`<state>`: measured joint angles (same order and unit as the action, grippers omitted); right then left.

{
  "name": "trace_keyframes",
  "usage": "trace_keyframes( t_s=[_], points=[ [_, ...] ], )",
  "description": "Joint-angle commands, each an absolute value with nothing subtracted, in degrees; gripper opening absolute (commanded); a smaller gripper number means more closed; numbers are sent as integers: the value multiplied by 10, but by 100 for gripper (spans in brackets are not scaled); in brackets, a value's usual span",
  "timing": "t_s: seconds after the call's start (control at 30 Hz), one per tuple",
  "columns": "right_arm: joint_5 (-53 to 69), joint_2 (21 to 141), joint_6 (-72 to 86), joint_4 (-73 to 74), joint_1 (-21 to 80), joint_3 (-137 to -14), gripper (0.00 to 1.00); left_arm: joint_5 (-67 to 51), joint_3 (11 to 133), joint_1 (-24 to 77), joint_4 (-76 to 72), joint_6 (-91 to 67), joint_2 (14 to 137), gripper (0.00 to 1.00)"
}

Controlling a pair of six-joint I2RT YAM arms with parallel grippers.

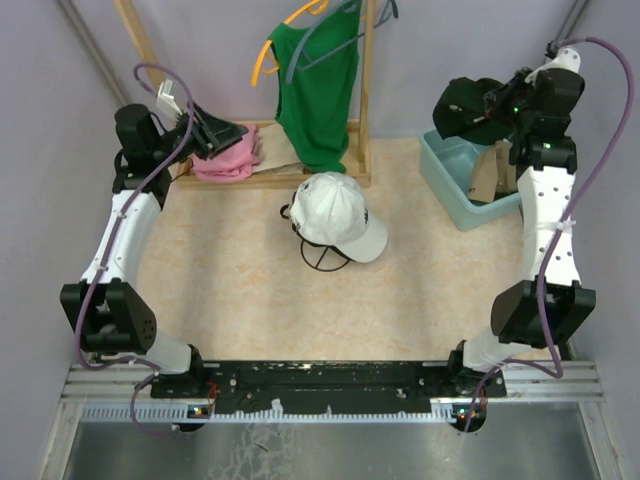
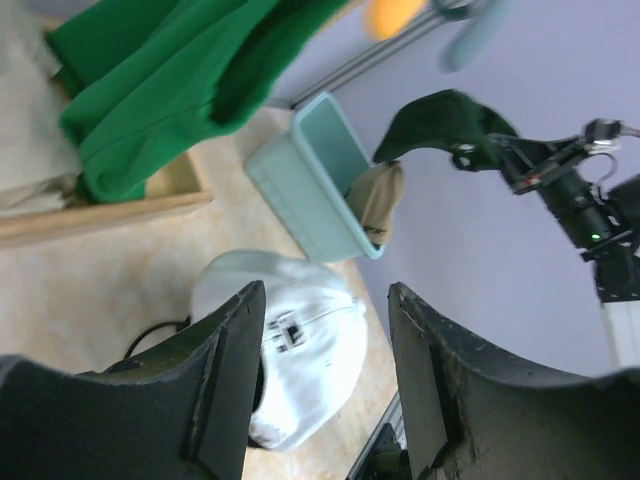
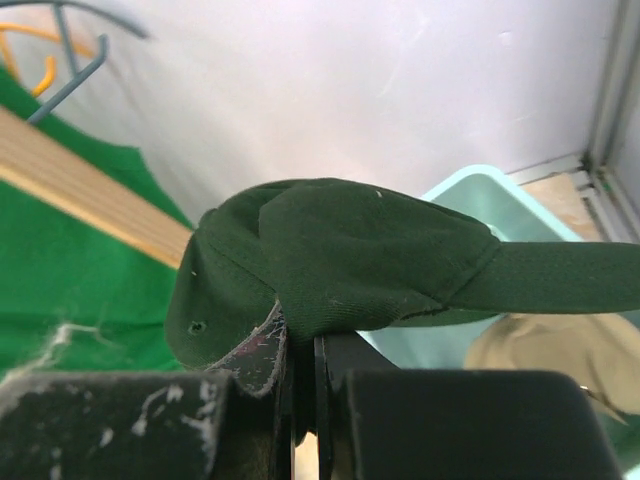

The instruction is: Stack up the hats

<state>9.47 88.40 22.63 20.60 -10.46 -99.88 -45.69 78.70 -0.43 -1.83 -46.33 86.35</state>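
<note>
A white hat (image 1: 332, 213) lies mid-table, and a black rim (image 1: 322, 257) shows from under its near side. My right gripper (image 1: 497, 103) is shut on the edge of a dark hat (image 1: 466, 104) and holds it in the air above the teal bin (image 1: 450, 187). In the right wrist view that dark hat (image 3: 330, 250) sits over the shut gripper (image 3: 306, 372). A tan hat (image 1: 489, 172) rests in the bin. My left gripper (image 1: 236, 133) stands open over the pink cloth, far left of the white hat (image 2: 300, 350); nothing lies between its fingers (image 2: 228, 380).
A pink cloth (image 1: 228, 160) lies on the wooden rack's base (image 1: 290, 178) at the back left. A green shirt (image 1: 318, 90) hangs from the rack on an orange hanger (image 1: 264, 55). The teal bin stands by the right wall.
</note>
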Motion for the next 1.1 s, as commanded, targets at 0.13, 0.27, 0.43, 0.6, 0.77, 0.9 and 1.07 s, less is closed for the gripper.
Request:
trace_keyframes(
  t_s=[0.13, 0.27, 0.43, 0.6, 0.77, 0.9, 1.07],
  points=[
    [131, 801, 239, 158, -31, -998, 0, -516, 968, 88, 71, -467, 882, 66],
    [174, 760, 269, 159, -16, -973, 0, -508, 1029, 142, 85, -470, 919, 70],
    [245, 720, 318, 137, 0, -932, 0, -550, 1033, 158, -25, -552, 959, 72],
    [261, 709, 337, 156, 16, -929, 0, -570, 1062, 185, -102, -623, 992, 74],
    [230, 717, 334, 185, 63, -944, 0, -552, 1110, 224, -67, -595, 1018, 76],
    [196, 738, 318, 223, 108, -973, 0, -534, 1152, 250, -17, -551, 1034, 78],
    [194, 759, 323, 224, 143, -994, 0, -533, 1149, 265, -10, -541, 1039, 79]
  ],
)
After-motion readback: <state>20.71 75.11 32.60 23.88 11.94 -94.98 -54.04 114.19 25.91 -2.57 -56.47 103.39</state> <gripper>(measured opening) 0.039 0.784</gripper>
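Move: The right hand holds the green hat by one edge; its goal, the white hat on the wire stand, lies about 30 cm to its left, 10 cm nearer the base and 26 cm below. The bin sits 4 cm to its right, 3 cm ahead, 35 cm down. From the left hand the green hat is roughly 46 cm right, 5 cm ahead and 2 cm higher; the white hat 22 cm right, 5 cm back, 21 cm below; the green shirt 18 cm right, 12 cm ahead, 10 cm lower. Leftward some 20 cm, and back about 11 cm, the right hand carries the still-pinched green hat away from over the bin towards the white hat, rising and then easing down slightly as it swings counter-clockwise. The left hand sweeps right, up and somewhat back with a brief dip midway, turning clockwise and opening wider, its fingers coming close to the green hat's free side. ##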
